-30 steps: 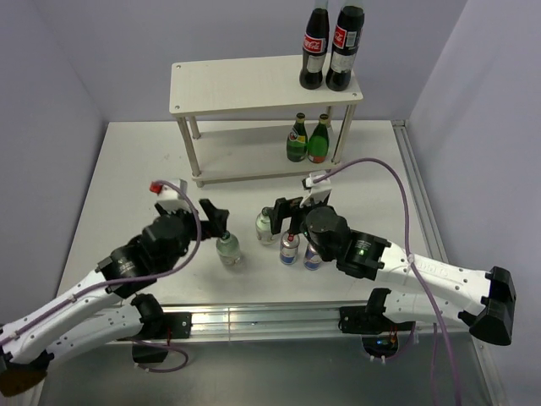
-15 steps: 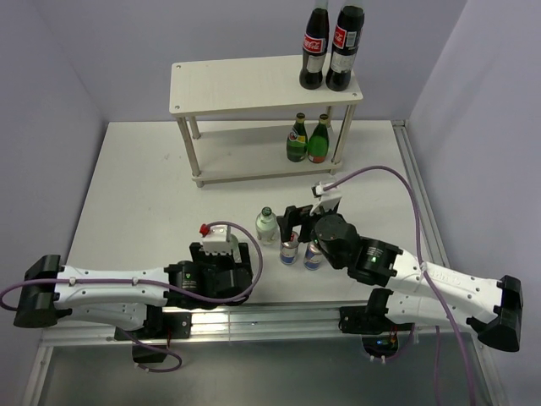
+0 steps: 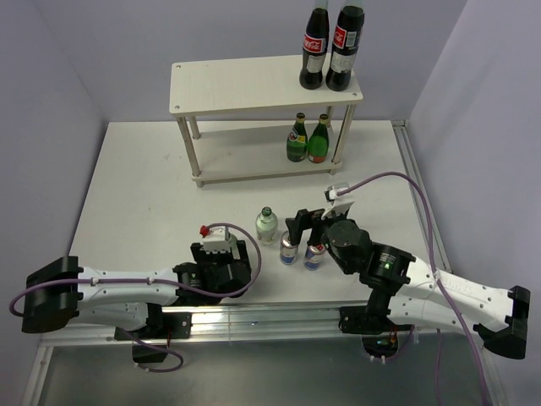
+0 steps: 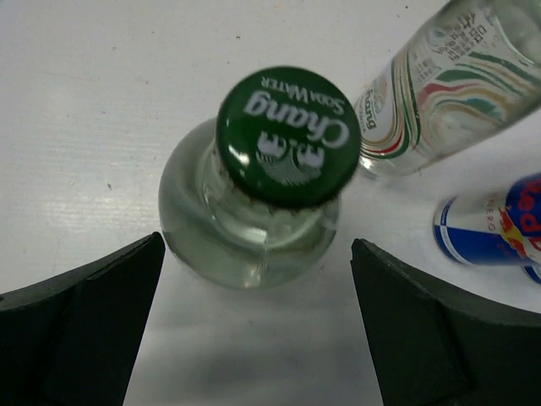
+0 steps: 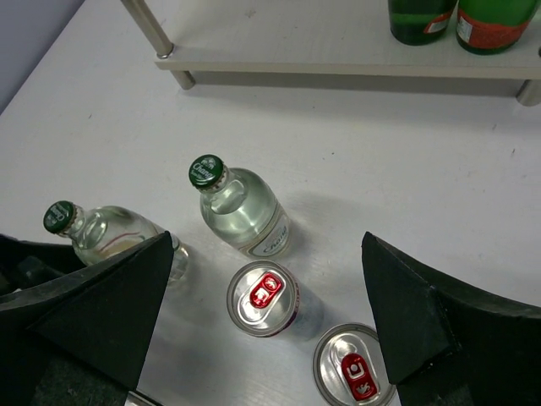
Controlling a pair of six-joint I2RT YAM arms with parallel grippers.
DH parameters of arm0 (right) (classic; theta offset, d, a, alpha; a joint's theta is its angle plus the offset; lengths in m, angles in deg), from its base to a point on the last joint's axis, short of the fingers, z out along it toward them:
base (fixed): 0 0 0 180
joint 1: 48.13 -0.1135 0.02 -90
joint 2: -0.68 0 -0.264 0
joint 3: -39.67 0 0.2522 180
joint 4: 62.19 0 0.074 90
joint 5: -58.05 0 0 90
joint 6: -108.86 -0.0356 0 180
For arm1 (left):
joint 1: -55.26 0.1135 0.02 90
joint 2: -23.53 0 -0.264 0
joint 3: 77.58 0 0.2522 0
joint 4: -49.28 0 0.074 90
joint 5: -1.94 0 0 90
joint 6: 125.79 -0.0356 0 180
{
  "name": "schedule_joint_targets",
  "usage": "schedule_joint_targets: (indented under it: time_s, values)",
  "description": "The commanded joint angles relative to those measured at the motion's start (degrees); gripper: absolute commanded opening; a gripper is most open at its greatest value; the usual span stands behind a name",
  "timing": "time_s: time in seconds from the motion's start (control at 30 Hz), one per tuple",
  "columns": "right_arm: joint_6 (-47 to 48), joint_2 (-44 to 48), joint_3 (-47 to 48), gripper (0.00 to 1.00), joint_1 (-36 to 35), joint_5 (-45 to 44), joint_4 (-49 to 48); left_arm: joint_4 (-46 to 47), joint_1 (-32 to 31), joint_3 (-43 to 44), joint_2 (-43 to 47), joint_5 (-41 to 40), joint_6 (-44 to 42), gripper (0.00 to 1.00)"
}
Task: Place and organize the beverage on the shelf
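Note:
The shelf (image 3: 245, 85) stands at the back of the table. Two dark green bottles (image 3: 307, 139) stand on its lower board (image 5: 338, 52), right end. One clear green-capped bottle (image 3: 266, 225) and two blue-and-silver cans (image 3: 302, 250) stand mid-table. My left gripper (image 3: 221, 269) is open over the second clear bottle (image 4: 254, 220), whose cap (image 4: 287, 135) sits between the fingers (image 4: 84, 321). That bottle is hidden in the top view. My right gripper (image 3: 304, 224) is open and empty above the cans (image 5: 264, 298); both clear bottles (image 5: 241, 207) show below it.
Two tall cola bottles (image 3: 331, 46) stand on the shelf's top board, right end. In the left wrist view the other clear bottle (image 4: 439, 85) and a can (image 4: 494, 228) stand close on the right.
My left arm has swung down along the near edge, and its gripper now covers the near clear bottle. My right gripper has drawn back a little toward the right and near side.

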State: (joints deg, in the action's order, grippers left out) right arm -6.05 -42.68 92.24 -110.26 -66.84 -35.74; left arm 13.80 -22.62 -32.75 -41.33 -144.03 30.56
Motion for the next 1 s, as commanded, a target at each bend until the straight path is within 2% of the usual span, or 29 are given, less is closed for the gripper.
schedule_joint_targets:
  time_s: [0.0,0.23,0.43,0.53,0.57,0.67,0.73,0.83,0.87,0.97]
  values:
    - [-0.8,1.7,-1.3,0.99,-0.4,-1.8,1.0,12.8,2.8,-1.6,-1.8,1.2,-7.0,0.99]
    - [-2.0,3.4,-2.9,0.99,-0.4,-2.3,2.5,26.0,10.0,-4.2,-6.7,3.7,-14.6,0.99]
    - [-1.9,4.4,-3.3,0.99,-0.4,-3.3,3.6,30.4,13.2,-3.8,-10.9,3.8,-17.7,0.99]
    - [-1.7,4.4,-3.3,0.99,-0.4,-3.9,4.2,32.2,14.3,-3.6,-11.7,4.4,-18.6,0.87]
    - [-1.6,4.4,-3.2,0.99,-0.4,-4.0,4.4,31.7,14.4,-3.5,-11.8,4.2,-18.4,0.77]
    - [-1.4,4.6,-3.3,0.99,-0.4,-4.5,4.6,30.8,14.4,-2.8,-12.0,3.7,-17.8,0.61]
    - [-1.2,4.7,-3.6,0.99,-0.4,-4.5,4.2,30.8,14.4,-2.8,-12.1,3.4,-18.1,0.57]
    - [-1.1,4.7,-3.7,0.99,-0.4,-4.4,3.9,30.5,14.5,-2.3,-12.2,2.8,-18.4,0.32]
    - [-1.1,4.7,-3.7,1.0,-0.4,-4.4,3.8,30.5,14.7,-2.2,-12.3,2.7,-19.0,0.15]
    - [-0.8,4.4,-3.4,0.99,-0.4,-4.4,3.7,31.2,16.2,-0.1,-12.3,3.5,-21.7,0.0]
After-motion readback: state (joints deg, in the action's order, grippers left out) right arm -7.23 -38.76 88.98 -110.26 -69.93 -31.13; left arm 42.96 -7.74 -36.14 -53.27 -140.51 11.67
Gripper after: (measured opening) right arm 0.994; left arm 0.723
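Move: The soda water bottle I'm after stands about 7 cm straight ahead of my open left hand, its middle some 3 cm lower. The second soda bottle is roughly 12 cm to the right of it and 6 cm farther out; the nearer can is level with it, about 17 cm to its right. From my right hand the bottle I'm after is around 25 cm left, 3 cm ahead and 17 cm down. I slide my left hand forward about 7 cm, sinking some 2 cm over the first half, until the bottle's body stands between the open fingers. Then, as I ease to a stop, I close them part way and pinch it, the fingers staying well apart around the glass. My right hand, empty and open, drifts some 3 cm to the right and down. ##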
